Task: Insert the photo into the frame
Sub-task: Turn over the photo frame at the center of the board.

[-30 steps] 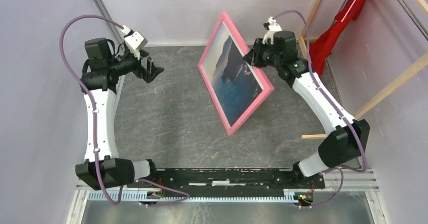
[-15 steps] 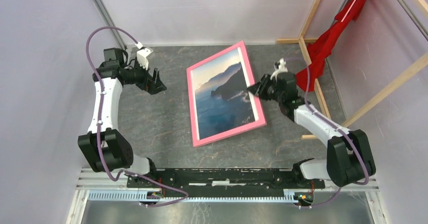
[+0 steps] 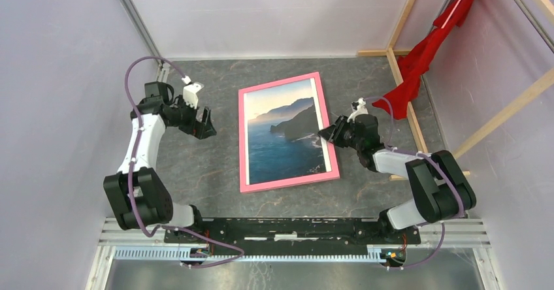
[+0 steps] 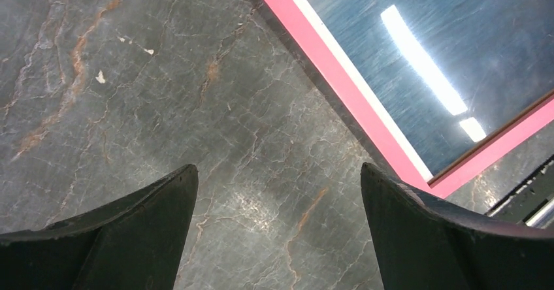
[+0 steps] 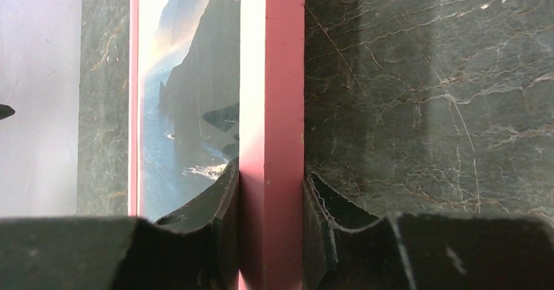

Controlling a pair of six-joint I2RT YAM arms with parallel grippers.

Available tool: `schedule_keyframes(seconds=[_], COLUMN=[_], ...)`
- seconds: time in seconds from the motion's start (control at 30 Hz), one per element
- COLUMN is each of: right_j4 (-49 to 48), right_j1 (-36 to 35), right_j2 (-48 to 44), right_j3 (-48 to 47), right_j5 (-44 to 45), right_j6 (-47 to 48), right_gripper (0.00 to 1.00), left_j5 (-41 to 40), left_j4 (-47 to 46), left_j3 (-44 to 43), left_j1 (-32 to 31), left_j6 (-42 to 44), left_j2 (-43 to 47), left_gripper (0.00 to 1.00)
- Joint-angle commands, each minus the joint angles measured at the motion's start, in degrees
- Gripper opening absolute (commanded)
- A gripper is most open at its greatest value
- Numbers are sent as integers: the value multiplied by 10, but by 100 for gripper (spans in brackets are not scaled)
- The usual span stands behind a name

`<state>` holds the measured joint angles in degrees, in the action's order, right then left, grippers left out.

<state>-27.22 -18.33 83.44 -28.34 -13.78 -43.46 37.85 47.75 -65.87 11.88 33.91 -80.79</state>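
The pink frame (image 3: pixel 242 140) is face up and nearly flat, its right side still held just off the dark marble table, and the seascape photo (image 3: pixel 281 140) sits inside it. My right gripper (image 3: pixel 328 134) is low at the frame's right rail. In the right wrist view its fingers (image 5: pixel 225 192) press both sides of the pink rail (image 5: pixel 271 74), with the photo (image 5: pixel 196 94) to the left. My left gripper (image 3: pixel 206 125) hovers left of the frame, open and empty. The left wrist view shows its jaws (image 4: pixel 276 169) wide apart over bare marble, with the frame's corner (image 4: pixel 340 81) and the photo (image 4: pixel 457 42) to the upper right.
A red cloth (image 3: pixel 424 55) hangs over bare wooden beams (image 3: pixel 405 87) at the back right, close behind the right arm. Another beam (image 3: pixel 503 113) slants along the right wall. Pale walls close in on the left and back. The arms' base rail (image 3: pixel 294 228) runs along the near edge.
The frame with the photo stood tilted up on its edge; it now is face up and nearly flat, its right side still being lowered. The right arm came down with it. The left arm came down too.
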Motion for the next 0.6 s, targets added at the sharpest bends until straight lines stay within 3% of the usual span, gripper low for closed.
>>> schedule_keyframes(seconds=[0.0, 0.1, 0.43, 0.5, 0.57], right_j4=[-21, -20, 60, 93, 117], right_j1=[-9, -8, -9, -9, -8], right_j2=[30, 37, 6, -13, -43], right_j3=[9, 14, -5, -16, -22], right_j5=[28, 39, 101, 132, 169], right_j6=[110, 116, 164, 187, 214], right_gripper=[33, 50, 82, 95, 98], left_j5=[-19, -24, -59, -69, -113], left_j4=[-70, -94, -190, -206, -271], left_j3=[29, 50, 97, 101, 122], left_j1=[3, 3, 3, 3, 2], left_j6=[-36, -53, -122, -138, -194], left_j2=[41, 47, 83, 85, 95], left_gripper=[100, 100, 100, 100, 100])
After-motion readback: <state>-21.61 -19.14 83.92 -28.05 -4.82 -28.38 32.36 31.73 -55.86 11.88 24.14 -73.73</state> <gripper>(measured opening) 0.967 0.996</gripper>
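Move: My right hand still pinches the middle of the photo frame's right-hand rail, with that side held up roughly 5 cm over the bare board. The photo frame's middle lies about 14 cm to my left, level fore and aft and some 3 cm lower; its left rail is about 29 cm left, also level, 5 cm down. From my left hand the frame's middle is some 27 cm right, 2 cm back and 12 cm below. I let go of the rail with my right hand: the fingers spread from their pinch to almost fully open as the hand sinks about 4 cm towards the board, then it slides some 3 cm to the right, rolling its left side down nearly 20 degrees. My empty left hand drifts barely 2 cm forward and left, turning about 10 degrees counter-clockwise, away from the frame. ##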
